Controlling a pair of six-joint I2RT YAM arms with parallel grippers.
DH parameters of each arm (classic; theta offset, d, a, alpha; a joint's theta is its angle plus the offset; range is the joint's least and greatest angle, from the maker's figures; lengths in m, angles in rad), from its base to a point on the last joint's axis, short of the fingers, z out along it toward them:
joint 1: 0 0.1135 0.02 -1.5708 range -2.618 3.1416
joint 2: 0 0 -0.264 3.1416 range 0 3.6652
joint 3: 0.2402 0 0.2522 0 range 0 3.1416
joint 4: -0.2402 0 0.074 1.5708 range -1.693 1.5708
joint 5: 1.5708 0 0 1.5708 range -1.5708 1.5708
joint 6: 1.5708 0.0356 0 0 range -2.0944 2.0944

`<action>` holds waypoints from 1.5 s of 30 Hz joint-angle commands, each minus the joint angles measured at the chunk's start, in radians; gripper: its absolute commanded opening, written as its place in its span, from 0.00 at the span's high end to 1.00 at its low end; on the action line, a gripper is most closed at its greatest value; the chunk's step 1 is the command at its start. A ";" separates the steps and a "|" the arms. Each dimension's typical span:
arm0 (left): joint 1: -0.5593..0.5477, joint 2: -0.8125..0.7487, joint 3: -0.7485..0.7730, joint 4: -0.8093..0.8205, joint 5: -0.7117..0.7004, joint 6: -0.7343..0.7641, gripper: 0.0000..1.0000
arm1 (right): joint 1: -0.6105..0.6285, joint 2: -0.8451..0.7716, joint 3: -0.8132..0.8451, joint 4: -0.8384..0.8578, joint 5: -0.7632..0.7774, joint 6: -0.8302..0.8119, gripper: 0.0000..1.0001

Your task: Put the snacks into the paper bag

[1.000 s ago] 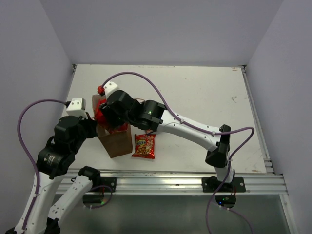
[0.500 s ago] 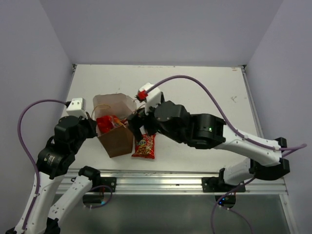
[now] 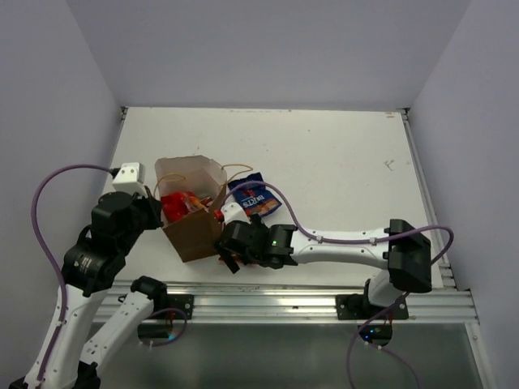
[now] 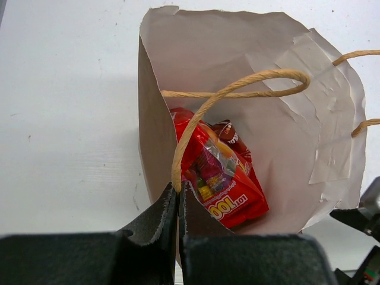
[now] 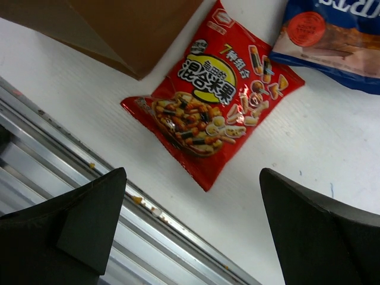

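Observation:
The brown paper bag [image 3: 197, 235] stands open at the near left of the table. My left gripper [image 3: 159, 212] is shut on one twisted paper handle [image 4: 178, 160] at the bag's rim [image 4: 208, 53]. Inside lie a red-orange chip bag and a red candy-print packet [image 4: 225, 178]. The small red-yellow packet [image 5: 214, 101] lies flat on the table beside the bag's brown wall [image 5: 130, 29]. My right gripper [image 5: 193, 172] hangs open just above its near corner, touching nothing. In the top view that gripper [image 3: 230, 256] hides the packet. The blue bag [image 3: 251, 197] lies just behind it [image 5: 338, 35].
The aluminium rail [image 5: 71, 154] along the table's near edge runs right under my right gripper, with crumbs on it [image 5: 136, 200]. The other handle [image 3: 237, 170] sticks out from the bag's far side.
My right arm has pulled out of the paper bag and dropped low by the near edge, jaws opened wide. The red packets stay in the bag. The left gripper has not moved.

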 commanded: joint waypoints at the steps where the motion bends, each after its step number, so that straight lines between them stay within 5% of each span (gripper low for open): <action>1: -0.002 0.001 0.022 0.020 0.036 0.019 1.00 | -0.006 0.043 -0.022 0.177 -0.018 0.027 0.01; 12: -0.002 -0.017 0.085 -0.066 0.022 0.046 1.00 | -0.056 0.225 -0.129 0.341 -0.072 0.055 0.06; 13: -0.002 -0.016 0.088 -0.074 0.022 0.048 1.00 | -0.066 0.241 -0.130 0.341 -0.072 0.058 0.11; 14: -0.002 -0.016 0.093 -0.077 0.024 0.048 1.00 | -0.066 0.247 -0.130 0.335 -0.069 0.060 0.31; 16: -0.002 -0.016 0.097 -0.080 0.024 0.052 1.00 | -0.066 0.233 -0.134 0.305 -0.033 0.066 0.47; 18: -0.002 -0.022 0.096 -0.080 0.024 0.049 1.00 | -0.061 0.166 -0.149 0.271 0.022 0.070 0.89; 21: -0.002 -0.028 0.075 -0.066 0.032 0.042 1.00 | -0.053 0.030 -0.134 0.145 0.097 0.080 1.00; 27: -0.002 -0.025 0.050 -0.033 0.042 0.036 1.00 | -0.007 -0.167 0.215 -0.192 0.175 -0.014 1.00; 31: -0.002 -0.022 0.045 -0.017 0.044 0.032 1.00 | -0.004 -0.088 0.635 -0.262 0.191 -0.172 0.97; 35: -0.002 -0.022 0.042 -0.014 0.044 0.025 1.00 | -0.006 0.041 0.818 -0.201 0.151 -0.290 0.95; 45: -0.002 -0.037 0.051 -0.023 0.038 0.003 1.00 | -0.036 0.317 0.871 -0.054 -0.048 -0.309 0.95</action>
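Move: The last red snack lies flat under my open right hand, its middle some 3 cm ahead, 3 cm to the left and 11 cm down. The paper bag's middle is about 7 cm ahead, 13 cm to the left and level with that hand, its open rim higher. The blue snack lies roughly 16 cm ahead, 2 cm right and 11 cm down. From my left hand, the red snack is about 2 cm back, 17 cm right and 24 cm below. I sink my right hand about 10 cm with open fingers, shut them on the near part of the red snack, then lift it over 40 cm, tipping the fingers up some 40 degrees. At the top I swing left and a little forward over the paper bag's mouth, already sinking again with the snack still pinched. My left hand keeps the bag's handle pinched and eases back a centimetre or two. ##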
